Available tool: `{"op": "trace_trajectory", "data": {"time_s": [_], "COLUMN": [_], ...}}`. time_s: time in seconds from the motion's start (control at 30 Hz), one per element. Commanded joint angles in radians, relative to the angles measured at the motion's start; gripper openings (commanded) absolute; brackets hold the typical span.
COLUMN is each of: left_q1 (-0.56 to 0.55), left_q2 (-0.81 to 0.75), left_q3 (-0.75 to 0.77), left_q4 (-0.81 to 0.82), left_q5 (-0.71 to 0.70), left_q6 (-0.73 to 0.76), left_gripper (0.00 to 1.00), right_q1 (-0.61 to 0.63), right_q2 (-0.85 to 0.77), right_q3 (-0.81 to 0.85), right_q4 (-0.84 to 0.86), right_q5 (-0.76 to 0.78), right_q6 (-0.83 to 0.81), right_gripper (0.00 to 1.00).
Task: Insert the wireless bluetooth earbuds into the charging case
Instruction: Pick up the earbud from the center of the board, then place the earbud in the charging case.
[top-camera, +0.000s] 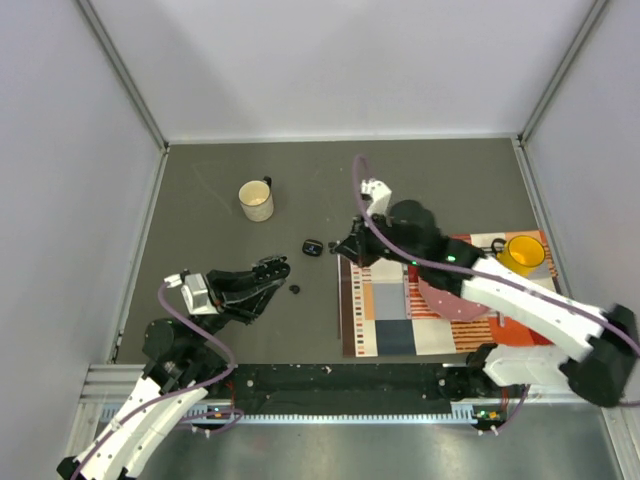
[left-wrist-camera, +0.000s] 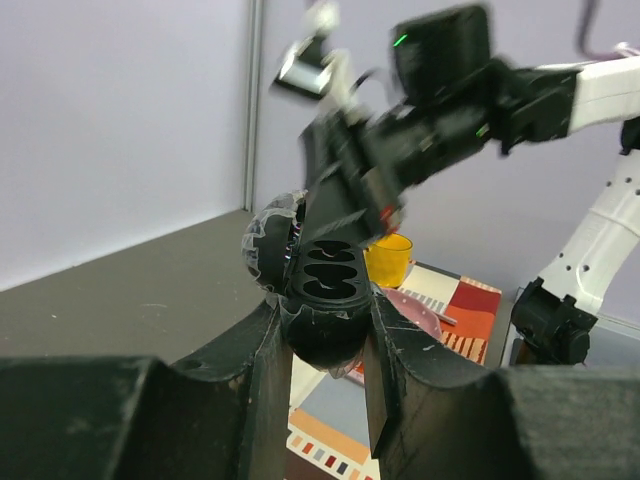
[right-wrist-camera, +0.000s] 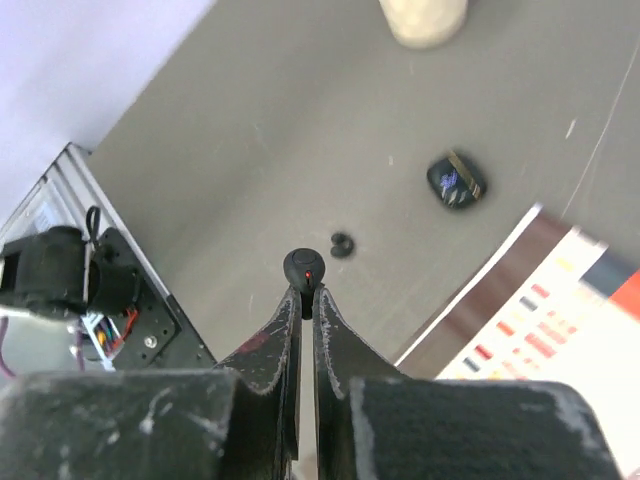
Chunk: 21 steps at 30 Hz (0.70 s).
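Note:
My left gripper (left-wrist-camera: 325, 312) is shut on the charging case (left-wrist-camera: 327, 275), which is black and held open with its lid (left-wrist-camera: 266, 240) tipped left. Its two slots look empty. From the top view this gripper (top-camera: 276, 270) hovers left of centre. My right gripper (right-wrist-camera: 307, 292) is shut on one earbud (right-wrist-camera: 305, 268), a tiny black piece with a red light, lifted above the table. In the top view the right gripper (top-camera: 344, 247) sits beside the mat's far left corner. A second earbud (top-camera: 294, 290) (right-wrist-camera: 342, 244) lies loose on the table between the two grippers.
A second, closed black case (top-camera: 313, 246) (right-wrist-camera: 455, 180) lies near the right gripper. A cream mug (top-camera: 256, 200) stands at the back left. A patterned placemat (top-camera: 385, 315) at the right bears a pink plate (top-camera: 440, 298) and a yellow cup (top-camera: 522, 252).

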Motion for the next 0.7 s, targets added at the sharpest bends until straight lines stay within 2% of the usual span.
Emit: {"op": "trace_trajectory", "data": {"time_s": [0.0, 0.13, 0.33, 0.43, 0.67], "left_q1": [-0.003, -0.003, -0.003, -0.004, -0.003], "left_q2": [0.016, 0.032, 0.088, 0.125, 0.194], "left_q3": [0.042, 0.045, 0.063, 0.077, 0.102], "left_q4": [0.035, 0.049, 0.066, 0.078, 0.097], "left_q5": [0.010, 0.030, 0.118, 0.183, 0.293], "left_q6": [0.023, 0.027, 0.023, 0.020, 0.032], "left_gripper": [0.00, 0.00, 0.00, 0.00, 0.00], "right_q1": [-0.009, -0.009, -0.001, 0.042, 0.161], "right_q2": [-0.232, -0.332, -0.256, -0.188, -0.050], "right_q3": [0.066, 0.180, 0.447, 0.573, 0.759], "right_q4": [-0.128, -0.276, -0.602, -0.754, -0.945], "right_q5": [-0.140, -0.264, -0.416, -0.407, -0.393], "right_q6": [-0.445, -0.638, -0.825, -0.923, -1.046], "right_gripper": [0.00, 0.00, 0.00, 0.00, 0.00]}}
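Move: The right hand already pinches one earbud, with the open charging case in the left fingers about 10 cm to its left, 10 cm nearer the base and 10 cm higher. From the left hand, that earbud is some 10 cm ahead, 10 cm right and 10 cm lower. About 20 cm below the right hand, the loose earbud lies 3 cm ahead and 10 cm left; the closed black case is 12 cm ahead and 6 cm left. With the earbud still pinched in its closed fingers, the right hand keeps rising fast off the board, some 17 cm up and 11 cm back with a smaller drift right, while the wrist rolls and turns roughly 60 degrees until the fingers point left and still downward, leaving the earbud higher than the open case. From about midway the left hand, its grip on that case unchanged, brings the case about 3 cm right towards the earbud, turning it some 10 degrees clockwise. ##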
